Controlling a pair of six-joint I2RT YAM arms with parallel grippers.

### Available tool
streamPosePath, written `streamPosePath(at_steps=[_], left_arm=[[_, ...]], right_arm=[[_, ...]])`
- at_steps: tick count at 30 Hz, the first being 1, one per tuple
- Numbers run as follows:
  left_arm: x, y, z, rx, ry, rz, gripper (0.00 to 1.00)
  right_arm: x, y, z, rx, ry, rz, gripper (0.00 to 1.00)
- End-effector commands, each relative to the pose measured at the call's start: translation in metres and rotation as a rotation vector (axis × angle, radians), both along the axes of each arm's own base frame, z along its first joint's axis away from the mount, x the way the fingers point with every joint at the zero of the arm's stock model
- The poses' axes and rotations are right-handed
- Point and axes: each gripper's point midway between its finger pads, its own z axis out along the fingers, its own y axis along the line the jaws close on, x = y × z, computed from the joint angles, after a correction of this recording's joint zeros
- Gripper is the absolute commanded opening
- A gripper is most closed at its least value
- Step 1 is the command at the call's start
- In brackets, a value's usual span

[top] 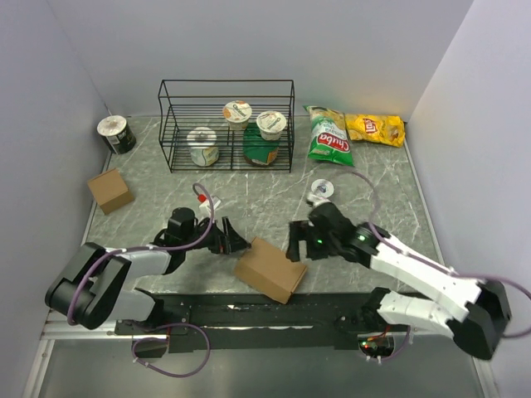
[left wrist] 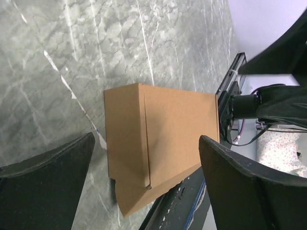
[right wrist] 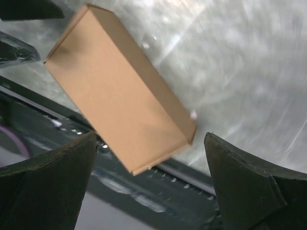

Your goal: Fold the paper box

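Observation:
The paper box (top: 270, 269) is a closed oblong brown carton lying at the table's near edge, one corner over the black rail. My left gripper (top: 236, 245) stands open just left of it, apart from it. In the left wrist view the paper box (left wrist: 163, 139) lies ahead, between the lines of the two dark fingers (left wrist: 53, 167), and the left gripper (left wrist: 146, 138) holds nothing. My right gripper (top: 294, 247) is open at the carton's right end. From the right wrist the paper box (right wrist: 120, 105) lies slantwise ahead of the right gripper (right wrist: 151, 136), untouched.
A smaller cube-like brown box (top: 110, 190) sits at the left. A black wire rack (top: 226, 124) with several cups stands at the back, two snack bags (top: 328, 137) to its right, a can (top: 116, 134) at back left. A black rail (top: 249, 311) runs along the near edge.

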Motion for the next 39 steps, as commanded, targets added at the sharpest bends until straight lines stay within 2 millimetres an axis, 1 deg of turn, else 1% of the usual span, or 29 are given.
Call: streamPosePath(at_steps=[1,2,3,4,5,6,7,8,13,14,16,17,18,21,22,24,25,28,30,31,33,34,35,39], left_arm=[[0.004,-0.006,0.005,0.004,-0.011,-0.039,0.96],[0.005,-0.006,0.004,0.013,-0.005,-0.036,0.96],[0.005,-0.005,0.001,0.024,0.003,-0.028,0.97],[0.007,-0.004,0.0,0.035,-0.001,-0.021,0.98],[0.007,-0.004,-0.001,0.041,0.003,-0.021,0.99],[0.007,-0.004,-0.001,0.046,0.004,-0.02,0.99],[0.009,-0.004,-0.001,0.046,0.005,-0.018,0.99],[0.008,-0.004,-0.001,0.047,0.011,-0.019,0.99],[0.007,-0.005,0.001,0.034,0.028,-0.013,0.99],[0.007,-0.004,0.0,0.035,0.029,-0.011,0.99],[0.006,-0.003,0.001,0.04,0.028,-0.007,0.97],[0.006,-0.003,0.001,0.041,0.027,-0.006,0.97],[0.005,-0.002,0.002,0.043,0.031,-0.002,0.97],[0.004,-0.001,0.004,0.034,0.036,0.014,0.96],[0.002,0.0,0.004,0.029,0.041,0.017,0.96],[0.001,0.001,0.005,0.02,0.044,0.024,0.96],[0.001,0.002,0.005,0.017,0.05,0.026,0.96],[0.0,0.004,0.008,-0.005,0.063,0.028,0.96],[0.0,0.005,0.01,-0.029,0.067,0.033,0.96],[-0.001,0.007,0.012,-0.042,0.071,0.03,0.96],[0.0,0.008,0.014,-0.061,0.074,0.037,0.96],[0.0,0.008,0.015,-0.066,0.074,0.036,0.96],[0.0,0.007,0.017,-0.074,0.07,0.031,0.96],[-0.002,0.005,0.019,-0.105,0.094,0.025,0.96]], right_arm=[[-0.037,-0.019,-0.019,0.158,0.252,-0.258,0.99],[-0.045,-0.023,-0.032,0.17,0.292,-0.281,0.98],[-0.046,-0.02,-0.03,0.231,0.309,-0.32,0.98],[-0.047,-0.014,-0.031,0.279,0.322,-0.321,0.97],[-0.052,-0.017,-0.043,0.278,0.345,-0.336,0.97],[-0.052,-0.015,-0.044,0.302,0.353,-0.351,0.96],[-0.047,-0.011,-0.043,0.334,0.334,-0.35,0.96],[-0.048,-0.014,-0.05,0.329,0.337,-0.361,0.96],[-0.044,-0.009,-0.06,0.325,0.357,-0.348,0.95],[-0.041,-0.007,-0.061,0.339,0.35,-0.345,0.94],[-0.042,-0.005,-0.065,0.34,0.372,-0.33,0.93],[-0.038,-0.003,-0.065,0.354,0.367,-0.327,0.92],[-0.041,-0.002,-0.068,0.35,0.391,-0.313,0.91],[-0.04,0.002,-0.071,0.356,0.408,-0.299,0.84],[-0.041,0.002,-0.074,0.357,0.415,-0.299,0.76],[-0.04,0.001,-0.077,0.355,0.428,-0.303,0.69],[-0.04,-0.001,-0.08,0.352,0.435,-0.313,0.63],[-0.037,-0.006,-0.084,0.348,0.434,-0.341,0.56],[-0.036,-0.008,-0.084,0.355,0.425,-0.345,0.53],[-0.033,-0.011,-0.086,0.364,0.419,-0.363,0.52],[-0.031,-0.012,-0.086,0.386,0.405,-0.36,0.5],[-0.033,-0.014,-0.09,0.387,0.41,-0.359,0.5],[-0.03,-0.014,-0.089,0.407,0.404,-0.356,0.49],[-0.033,-0.019,-0.095,0.397,0.419,-0.359,0.47]])
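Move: The paper box's middle is about 4 cm back, 8 cm to the left and 8 cm below the right hand; its right-hand end is almost straight below, some 4 cm back and 7 cm down. The table's near edge runs about 10 cm behind this hand, and the yogurt cup stands some 18 cm ahead and 5 cm to the right. From the left hand, the box's middle lies about 9 cm back, 9 cm right and 4 cm lower. The right fingers come to pinch the paper box's right-hand end at the corner, closing from wide open to about half. To get there the hand first swings back, down about 7 cm and a little right, then eases left and slightly forward onto the end, while the wrist turns some 40 degrees so the fingers point more to the left. ##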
